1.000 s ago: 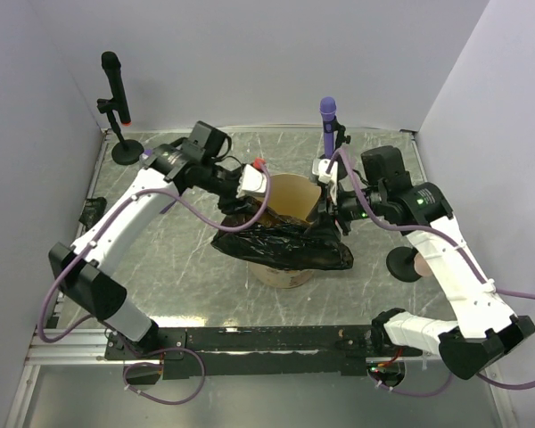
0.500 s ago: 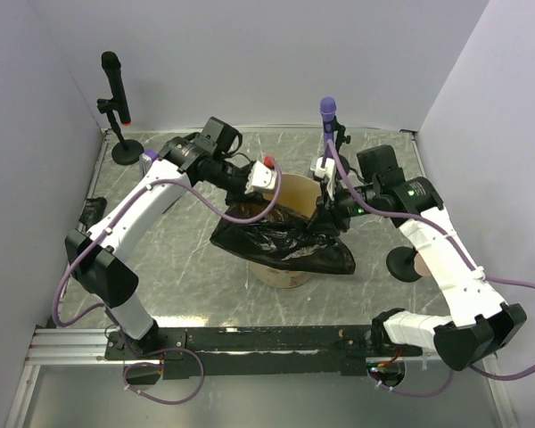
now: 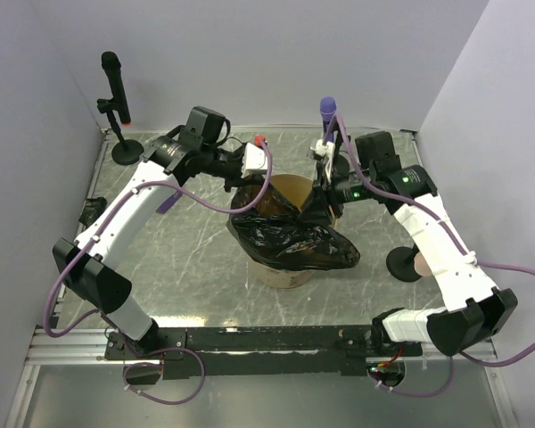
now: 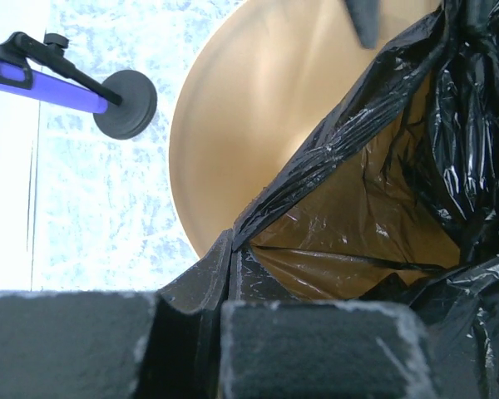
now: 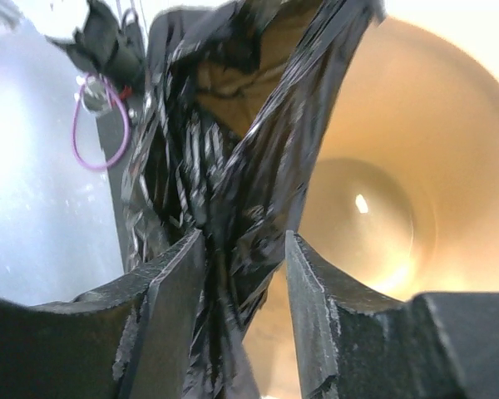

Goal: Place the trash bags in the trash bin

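The tan trash bin [image 3: 281, 275] stands mid-table, its pale inside showing [image 4: 258, 125]. A glossy black trash bag [image 3: 294, 245] hangs over its front rim, mouth held up across the opening. My left gripper [image 3: 250, 189] is at the bin's left rim, shut on the bag's edge [image 4: 229, 249]; the film stretches away from it [image 4: 449, 166]. At the right rim is my right gripper [image 3: 324, 198]. Its jaws stand apart [image 5: 243, 270] with bunched bag film [image 5: 233, 166] between them, lying against the left finger [image 5: 179, 274]. The bin's bottom [image 5: 366, 208] shows below.
A black microphone [image 3: 114, 85] stands on its stand at the back left. A purple microphone [image 3: 326, 111] stands just behind the bin, also in the left wrist view [image 4: 33, 75]. A round black stand base [image 3: 406, 265] sits right of the bin. Walls close off three sides.
My left gripper has shut on the bag's edge and drawn it up toward the left rim. The bag, earlier spread wide across the bin's front, is gathered higher. My right gripper shifted back.
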{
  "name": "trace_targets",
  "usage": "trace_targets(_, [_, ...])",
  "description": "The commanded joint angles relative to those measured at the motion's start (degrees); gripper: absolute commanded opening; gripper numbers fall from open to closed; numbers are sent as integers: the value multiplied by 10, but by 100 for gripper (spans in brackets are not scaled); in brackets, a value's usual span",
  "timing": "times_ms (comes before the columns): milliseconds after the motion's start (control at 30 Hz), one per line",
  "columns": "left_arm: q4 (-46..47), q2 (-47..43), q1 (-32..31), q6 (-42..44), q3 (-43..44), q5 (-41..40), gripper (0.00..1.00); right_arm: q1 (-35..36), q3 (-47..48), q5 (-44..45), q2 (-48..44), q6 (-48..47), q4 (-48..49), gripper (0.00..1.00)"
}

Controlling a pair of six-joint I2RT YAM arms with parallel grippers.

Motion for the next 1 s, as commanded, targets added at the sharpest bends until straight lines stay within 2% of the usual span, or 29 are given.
trace_targets(0, [33, -17, 0, -24, 1, 6, 1, -13, 39, -35, 20, 47, 41, 52])
trace_targets(167, [49, -15, 0, -35, -2, -2, 1, -14, 37, -39, 29, 48, 43, 51])
trace_targets(267, [62, -13, -1, -53, -2, -7, 1, -14, 29, -43, 27, 50, 48, 45])
trace_targets(333, [72, -11, 0, -65, -3, -14, 1, -14, 28, -35, 27, 45, 44, 40])
trace_targets(500, [107, -4, 11, -104, -8, -26, 1, -20, 23, 15, 24, 34, 32, 38])
trace_targets(700, [133, 10, 24, -133, -14, -51, 1, -48, 13, 46, 17, 22, 17, 20])
trace_targets(833, [178, 9, 30, -171, -40, -82, 1, -75, -6, 61, 6, 28, 25, 0])
trace_targets(967, [203, 8, 29, -198, -55, -104, 1, -104, -20, 49, -7, 63, 47, 0])
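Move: The trash bag's far edge, still pinched by the left gripper, runs across the bin to the open right fingers, where it lies about 2 cm to their left, 1 cm ahead and 2 cm lower. The bin's middle is roughly 11 cm right of the left hand, 5 cm back and 18 cm below. From the right hand, the purple microphone stands some 32 cm ahead and 6 cm right, the pink microphone about 25 cm right and 1 cm ahead, both around 20 cm lower. Close the half-open right gripper on the trash bag's edge, first easing forward, then carrying the hand on forward and to the right, slightly down, about 6 cm in all with a clockwise turn of 15 degrees. Meanwhile keep the left gripper's pinch and bring that hand forward over 5 cm, faster towards the end, turning counter-clockwise, so the edge stretches between both grippers. ##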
